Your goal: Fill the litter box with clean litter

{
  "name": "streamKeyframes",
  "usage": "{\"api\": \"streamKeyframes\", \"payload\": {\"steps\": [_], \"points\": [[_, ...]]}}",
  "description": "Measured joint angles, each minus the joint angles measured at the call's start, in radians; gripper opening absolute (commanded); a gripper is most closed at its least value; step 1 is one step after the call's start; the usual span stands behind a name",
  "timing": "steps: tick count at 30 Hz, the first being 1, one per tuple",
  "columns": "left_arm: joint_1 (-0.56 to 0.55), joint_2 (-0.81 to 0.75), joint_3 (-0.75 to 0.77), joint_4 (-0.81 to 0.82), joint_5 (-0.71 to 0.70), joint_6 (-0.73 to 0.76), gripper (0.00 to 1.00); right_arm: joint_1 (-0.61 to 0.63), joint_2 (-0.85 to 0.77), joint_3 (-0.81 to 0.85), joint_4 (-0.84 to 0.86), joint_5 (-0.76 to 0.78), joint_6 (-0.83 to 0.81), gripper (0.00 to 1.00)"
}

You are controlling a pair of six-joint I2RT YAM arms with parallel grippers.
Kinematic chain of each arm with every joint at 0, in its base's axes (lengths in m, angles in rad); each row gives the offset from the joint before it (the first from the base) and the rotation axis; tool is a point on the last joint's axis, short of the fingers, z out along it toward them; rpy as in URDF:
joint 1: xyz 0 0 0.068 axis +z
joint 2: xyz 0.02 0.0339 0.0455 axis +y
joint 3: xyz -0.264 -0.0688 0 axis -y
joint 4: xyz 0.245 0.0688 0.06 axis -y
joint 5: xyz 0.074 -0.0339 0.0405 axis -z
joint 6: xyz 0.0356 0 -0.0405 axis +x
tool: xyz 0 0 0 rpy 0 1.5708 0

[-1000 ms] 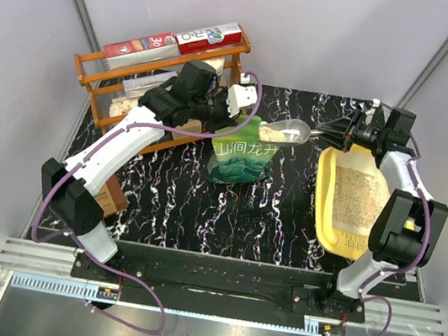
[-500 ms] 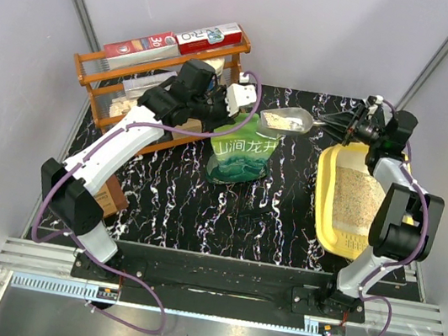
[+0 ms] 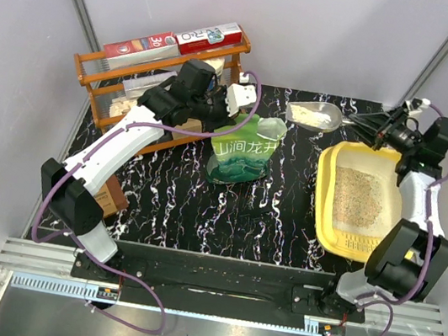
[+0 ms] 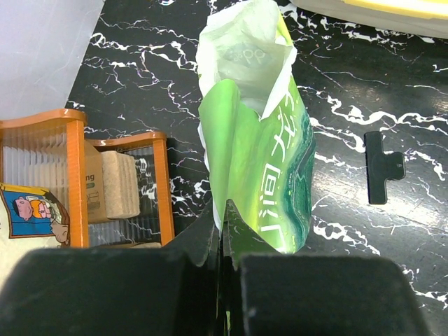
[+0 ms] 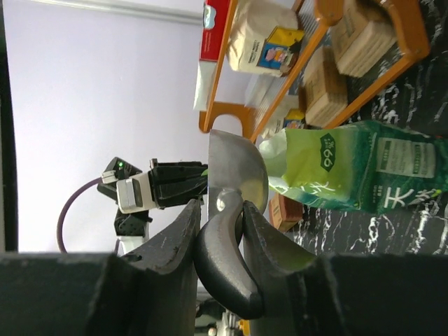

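The yellow litter box [image 3: 323, 202] lies at the table's right side with pale clean litter [image 3: 357, 195] spread inside; its rim [image 4: 392, 5] shows in the left wrist view. The green pouch [image 3: 245, 150] [image 4: 259, 161] [image 5: 350, 168] stands open at mid-table. My left gripper [image 3: 234, 124] [image 4: 222, 231] is shut on the pouch's top edge. My right gripper [image 3: 367, 123] [image 5: 220, 217] is shut on the dark handle of a metal scoop [image 3: 316, 114] [image 5: 234, 168]. The scoop holds beige litter and hangs between the pouch and the box's far left corner.
An orange wire rack [image 3: 158, 72] [image 4: 77, 175] [image 5: 350, 49] with boxes stands at the back left, close behind the left gripper. A black clip [image 4: 381, 168] lies on the marbled table near the pouch. A brown block [image 3: 113, 197] sits by the left arm's base.
My right arm has carried the loaded scoop away from the pouch mouth, rightward toward the litter box. The left gripper and pouch have stayed put.
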Motion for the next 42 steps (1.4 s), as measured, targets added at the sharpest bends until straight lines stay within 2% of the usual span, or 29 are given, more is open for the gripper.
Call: {"api": "streamKeyframes", "payload": {"steps": [15, 21, 28, 37, 42], "points": [[0.003, 0.000, 0.000, -0.006, 0.052, -0.040, 0.00, -0.313, -0.281, -0.105, -0.359, 0.076, -0.236, 0.00], [0.002, 0.000, 0.000, -0.008, 0.072, -0.041, 0.00, -0.441, -0.409, -0.143, -0.550, 0.132, -0.358, 0.00], [-0.002, 0.000, -0.003, -0.008, 0.086, -0.042, 0.00, -0.471, -0.443, -0.114, -0.797, 0.216, -0.560, 0.00], [-0.004, -0.004, -0.008, -0.011, 0.113, -0.060, 0.00, -0.540, -0.408, -0.064, -0.908, 0.348, -0.690, 0.00], [-0.004, -0.014, -0.026, -0.003, 0.135, -0.061, 0.00, -0.541, -0.407, -0.014, -0.980, 0.454, -0.846, 0.00]]}}
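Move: The litter box, where the loaded scoop is being taken, has its middle some 17 cm back from the right hand, about 11 cm to its right and 26 cm below. The bag of litter stands roughly 24 cm to the right hand's left and 11 cm back, its middle some 20 cm lower. From the left hand, the litter box lies about 38 cm to the right, 13 cm back and 24 cm below. Still gripping the scoop's handle, the right hand swings the load away from the bag towards the litter box, some 20 cm to the right and back, then also sinks about 5 cm; the wrist turns roughly 40 degrees clockwise and lets its left side dip. The left fingers keep pinching the bag's top edge, easing it about 3 cm back and right. ##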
